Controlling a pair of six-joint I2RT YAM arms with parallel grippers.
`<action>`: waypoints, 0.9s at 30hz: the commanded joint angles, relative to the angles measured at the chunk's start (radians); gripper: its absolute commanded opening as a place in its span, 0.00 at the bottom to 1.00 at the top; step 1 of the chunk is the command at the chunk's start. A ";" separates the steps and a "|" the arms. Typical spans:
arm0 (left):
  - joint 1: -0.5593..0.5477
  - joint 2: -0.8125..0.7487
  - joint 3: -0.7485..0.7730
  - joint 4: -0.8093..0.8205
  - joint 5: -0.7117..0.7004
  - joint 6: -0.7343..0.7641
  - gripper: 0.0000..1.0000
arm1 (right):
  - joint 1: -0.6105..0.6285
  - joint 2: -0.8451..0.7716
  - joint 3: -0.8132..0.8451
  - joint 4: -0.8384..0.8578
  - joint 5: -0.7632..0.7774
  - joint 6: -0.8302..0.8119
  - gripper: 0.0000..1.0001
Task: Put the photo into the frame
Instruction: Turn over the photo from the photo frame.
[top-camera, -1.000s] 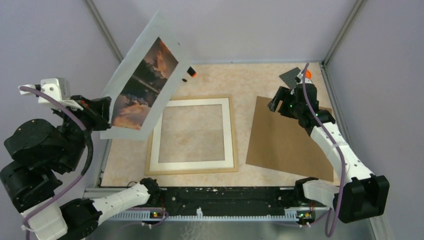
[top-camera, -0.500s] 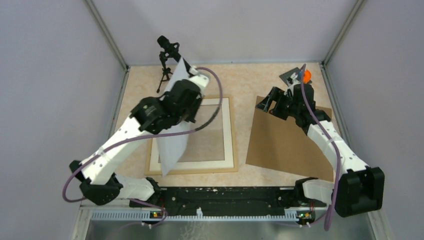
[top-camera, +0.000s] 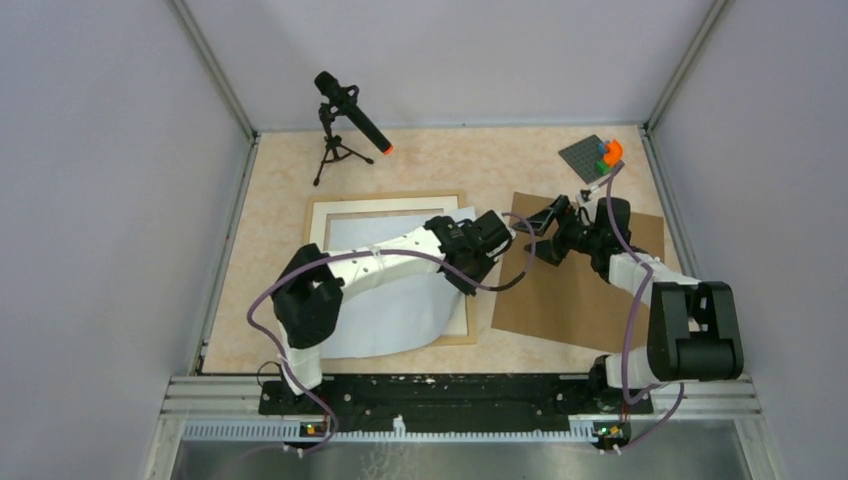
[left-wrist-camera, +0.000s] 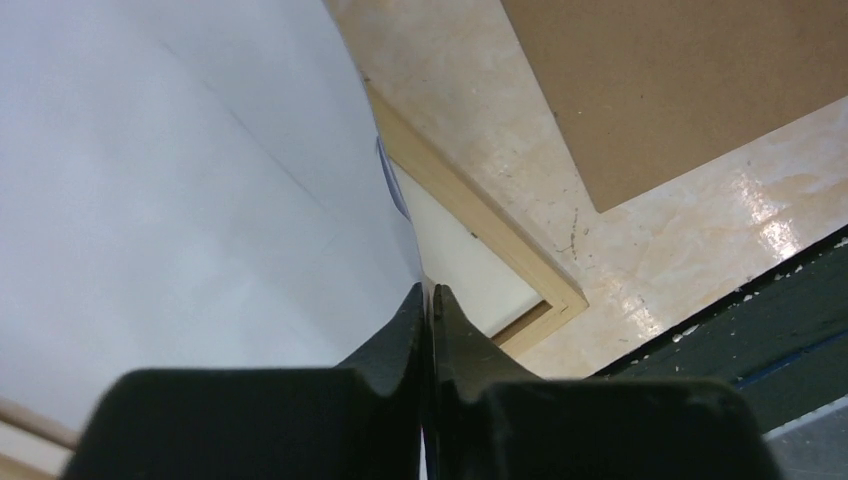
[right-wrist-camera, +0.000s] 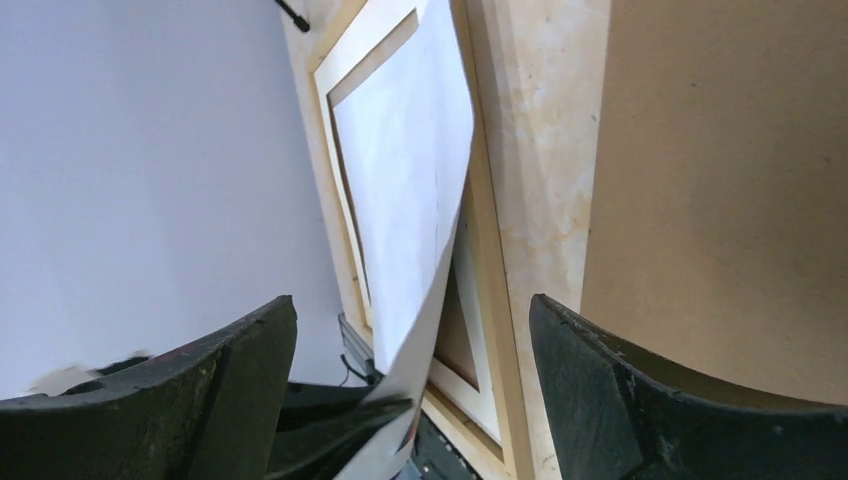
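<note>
The photo (top-camera: 390, 300) lies white side up across the light wooden frame (top-camera: 380, 198), its right edge lifted and curled. My left gripper (top-camera: 468, 282) reaches over the frame's right side and is shut on that edge. In the left wrist view the jaws (left-wrist-camera: 430, 295) pinch the sheet (left-wrist-camera: 180, 180) above the frame's near right corner (left-wrist-camera: 560, 300). My right gripper (top-camera: 532, 237) hangs open just right of the frame, over the left edge of the brown board. The right wrist view looks between its fingers (right-wrist-camera: 410, 300) at the curled photo (right-wrist-camera: 410, 180) and the frame (right-wrist-camera: 490, 250).
A brown backing board (top-camera: 580, 290) lies right of the frame. A white mat (top-camera: 318, 225) sits inside the frame. A microphone on a small tripod (top-camera: 350, 115) stands at the back left. A grey plate with coloured bricks (top-camera: 598, 155) sits at the back right.
My left arm swung from the far left across the frame, bringing the photo down onto it with the print facing down. My right gripper moved left toward the frame and opened wider.
</note>
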 joint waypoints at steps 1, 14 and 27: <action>-0.001 -0.007 -0.039 0.149 0.188 -0.034 0.25 | 0.024 0.039 0.037 0.107 -0.083 0.005 0.85; 0.063 -0.305 -0.068 0.172 0.213 0.063 0.83 | 0.202 0.296 0.119 0.036 -0.063 -0.233 0.80; 0.279 -0.525 -0.177 0.282 0.213 0.049 0.84 | 0.293 0.478 0.161 0.209 -0.087 -0.209 0.43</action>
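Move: The left hand pinches the photo's right part, face down, above the frame's right side; the frame's middle lies about 15 cm to its left, 4 cm ahead and 9 cm below, the cardboard backing some 22 cm right and 3 cm ahead. From the right hand, open and empty, the photo's middle is roughly 22 cm left, 7 cm back and 10 cm down; the frame's is about 24 cm left and 5 cm back, the cardboard's 13 cm right and 5 cm back. Dipping a couple of centimetres and edging back and right, the left hand spreads its fingers and lets go of the photo, then climbs to some 17 cm above its start, swinging forward and left as the fingers tilt about 30 degrees up towards the right. The right hand sweeps left and down, about 9 cm each, to the photo's right edge, turning counter-clockwise and closing to about half open; contact there can't be made out. ##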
